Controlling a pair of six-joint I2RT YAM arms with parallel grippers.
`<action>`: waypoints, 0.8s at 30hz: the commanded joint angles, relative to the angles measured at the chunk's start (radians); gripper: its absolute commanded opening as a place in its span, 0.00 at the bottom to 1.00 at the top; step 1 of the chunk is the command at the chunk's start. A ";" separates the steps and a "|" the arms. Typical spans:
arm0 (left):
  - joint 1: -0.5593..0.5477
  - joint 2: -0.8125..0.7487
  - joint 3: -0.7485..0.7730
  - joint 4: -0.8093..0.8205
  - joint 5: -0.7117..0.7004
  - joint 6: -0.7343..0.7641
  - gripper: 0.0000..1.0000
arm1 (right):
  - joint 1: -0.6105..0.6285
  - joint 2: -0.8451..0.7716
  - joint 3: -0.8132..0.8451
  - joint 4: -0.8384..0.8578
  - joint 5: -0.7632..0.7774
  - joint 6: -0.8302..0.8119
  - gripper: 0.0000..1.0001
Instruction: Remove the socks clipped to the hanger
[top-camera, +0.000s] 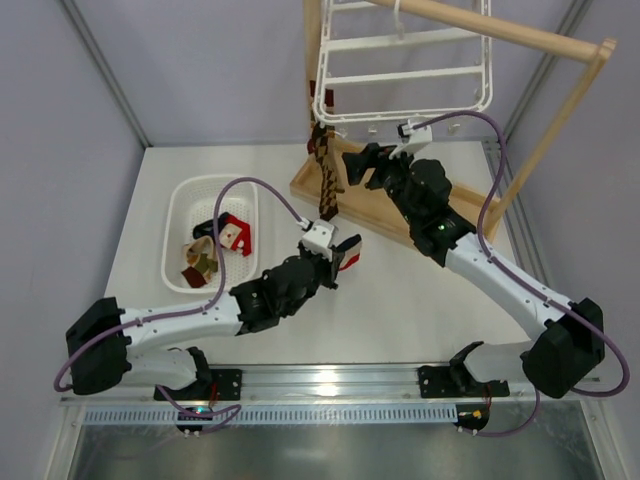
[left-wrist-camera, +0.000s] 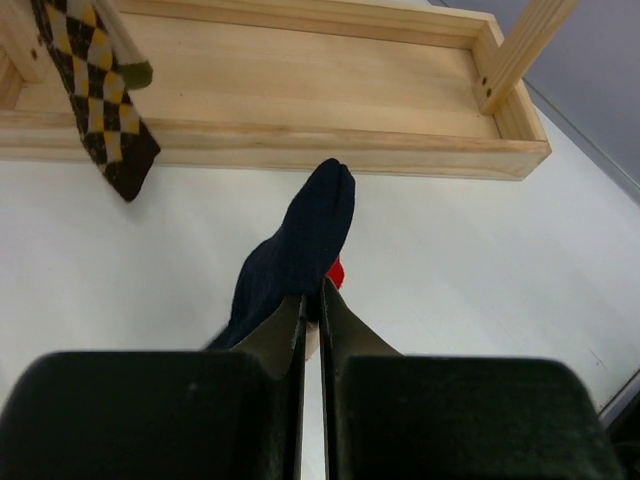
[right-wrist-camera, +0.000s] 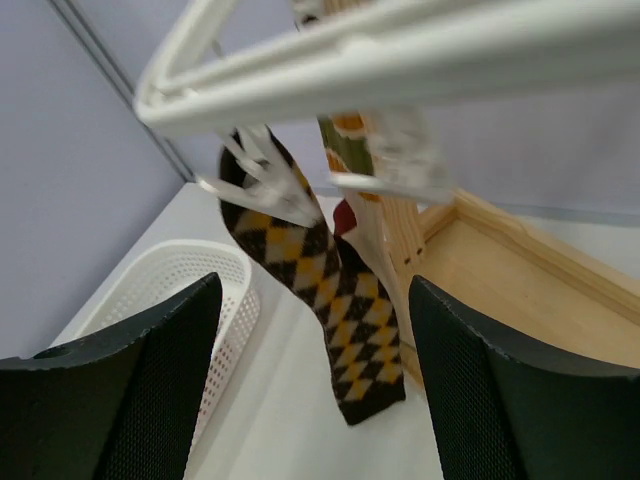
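The white hanger (top-camera: 400, 60) hangs from the wooden rail at the back. A brown-black argyle sock (top-camera: 325, 180) dangles from a clip on its near left corner, with a cream striped sock (right-wrist-camera: 345, 140) behind it. My right gripper (top-camera: 352, 165) stands open just right of that sock. In the right wrist view the argyle sock (right-wrist-camera: 330, 300) hangs beyond the gap of the right gripper (right-wrist-camera: 313, 288), under the hanger rim (right-wrist-camera: 350, 60). My left gripper (left-wrist-camera: 312, 290) is shut on a dark navy sock (left-wrist-camera: 300, 245) with a bit of red (left-wrist-camera: 337, 272) beside it, above the table centre (top-camera: 345, 258).
A white slotted basket (top-camera: 178, 200) at the left holds several socks (top-camera: 215, 245). The wooden stand's base tray (left-wrist-camera: 300, 90) lies behind the left gripper, and its sloping rail (top-camera: 560, 45) crosses the back right. The basket rim (right-wrist-camera: 180, 270) shows left of the argyle sock.
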 joint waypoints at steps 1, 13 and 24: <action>0.051 0.002 -0.017 0.023 0.017 -0.024 0.00 | -0.004 -0.087 -0.101 0.027 0.088 -0.029 0.77; 0.509 -0.130 -0.132 0.006 0.258 -0.223 0.00 | -0.027 -0.257 -0.548 0.058 0.236 0.035 0.77; 0.990 -0.173 -0.068 -0.034 0.447 -0.374 0.00 | -0.130 -0.274 -0.796 0.156 0.194 0.153 0.77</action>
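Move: The navy sock already hangs from the shut left fingers; the white basket's middle lies some 13 cm ahead of the left hand, 31 cm to its left and about 18 cm below. The santa sock is inside, about 6 cm right of that middle; the hanging checkered sock is roughly 20 cm ahead of the left hand and 3 cm left. From the open, empty right hand that checkered sock is some 7 cm ahead, 6 cm left and 13 cm lower. Swing the left gripper about 25 cm left and 15 cm forward to the basket, fingers still shut on the navy sock, dipping some 5 cm midway before rising back while the wrist turns counter-clockwise about 35 degrees and rolls left side down. Meanwhile drop the empty, still-open right gripper some 25 cm away from the hanger, also right and a bit back, tipping its fingers downward. ##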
